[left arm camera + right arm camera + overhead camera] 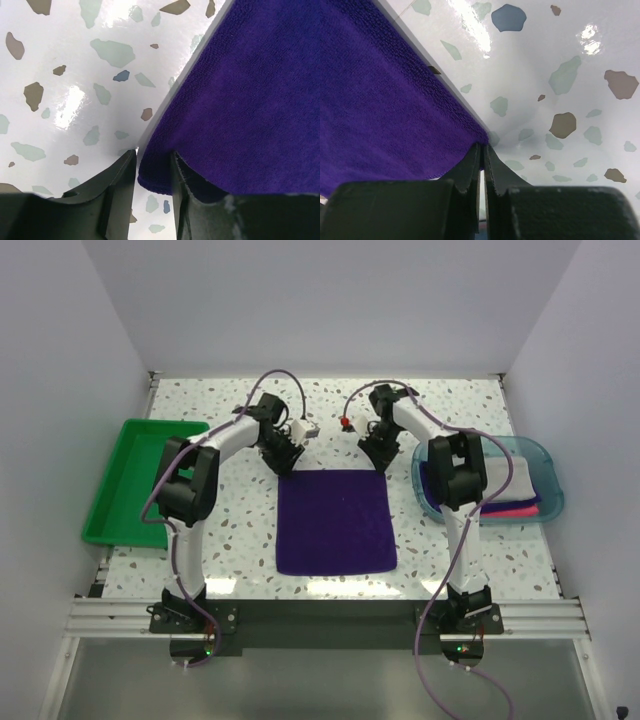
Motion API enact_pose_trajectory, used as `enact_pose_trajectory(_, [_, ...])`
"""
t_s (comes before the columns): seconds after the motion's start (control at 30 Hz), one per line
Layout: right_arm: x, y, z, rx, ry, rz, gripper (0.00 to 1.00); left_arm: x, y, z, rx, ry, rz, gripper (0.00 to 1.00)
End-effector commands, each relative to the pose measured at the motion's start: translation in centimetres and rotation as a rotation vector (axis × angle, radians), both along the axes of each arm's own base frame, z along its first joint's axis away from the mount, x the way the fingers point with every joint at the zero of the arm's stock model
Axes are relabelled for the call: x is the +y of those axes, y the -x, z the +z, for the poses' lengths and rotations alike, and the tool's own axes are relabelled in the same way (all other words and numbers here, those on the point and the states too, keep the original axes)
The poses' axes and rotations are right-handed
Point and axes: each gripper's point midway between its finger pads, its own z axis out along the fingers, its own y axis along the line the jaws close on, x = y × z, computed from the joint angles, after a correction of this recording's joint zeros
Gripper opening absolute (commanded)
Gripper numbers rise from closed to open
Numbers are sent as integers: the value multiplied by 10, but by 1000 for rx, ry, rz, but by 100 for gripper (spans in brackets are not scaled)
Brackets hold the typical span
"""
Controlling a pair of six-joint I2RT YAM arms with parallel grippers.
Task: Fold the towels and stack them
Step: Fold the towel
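Note:
A dark purple towel (335, 523) lies spread flat on the speckled table between the two arms. My left gripper (283, 455) is at its far left corner. In the left wrist view that corner of the towel (250, 90) sits between the jaws of the left gripper (154, 155), which still stand apart. My right gripper (378, 453) is at the far right corner. In the right wrist view the right gripper (483, 146) is shut, pinching the tip of the towel (375, 100). More towels lie folded in the teal tray: a pale one (515, 475), a purple one (527, 500) and a pink one (515, 510).
The translucent teal tray (548, 455) stands at the right edge of the table, beside the right arm. A green bin (140, 480) with nothing in it sits at the left edge. White walls close in the table on three sides.

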Motion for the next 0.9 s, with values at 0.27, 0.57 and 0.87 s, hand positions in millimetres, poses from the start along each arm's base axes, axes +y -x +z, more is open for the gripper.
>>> enact_pose_trajectory(0.27, [-6, 6, -14, 10, 73, 19, 0, 19, 29, -38, 168, -43, -13, 19])
enact_pose_trajectory(0.57, [-5, -10, 1, -73, 83, 6, 0, 34, 37, -54, 209, -104, -4, 0])
enact_pose_trajectory(0.87, [-6, -81, 91, -489, 126, -99, 0, 30, -66, 54, -215, -106, 123, 0])
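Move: The towel's far-left corner lies right between the left hand's half-open fingertips, about 1 cm below them; the towel's middle is some 11 cm back and 11 cm to the right, and the green bin's about 29 cm to the left and 2 cm back. The right hand already holds the far-right corner at its fingertips; from it the towel's middle is roughly 10 cm left and 11 cm back, and the clear bin's about 22 cm right and 1 cm back. The left fingers shut on the towel's far-left corner and pinch it while that hand creeps about half a centimetre forward, leftward and down, and the right hand stays put, keeping its pinch on the far-right corner. Only then do both pull the towel forward, away from the bases, gathering speed and rising slightly: right about 3 cm with its fingertips swinging forward some 10 degrees, left about 2 cm and a little leftward. ##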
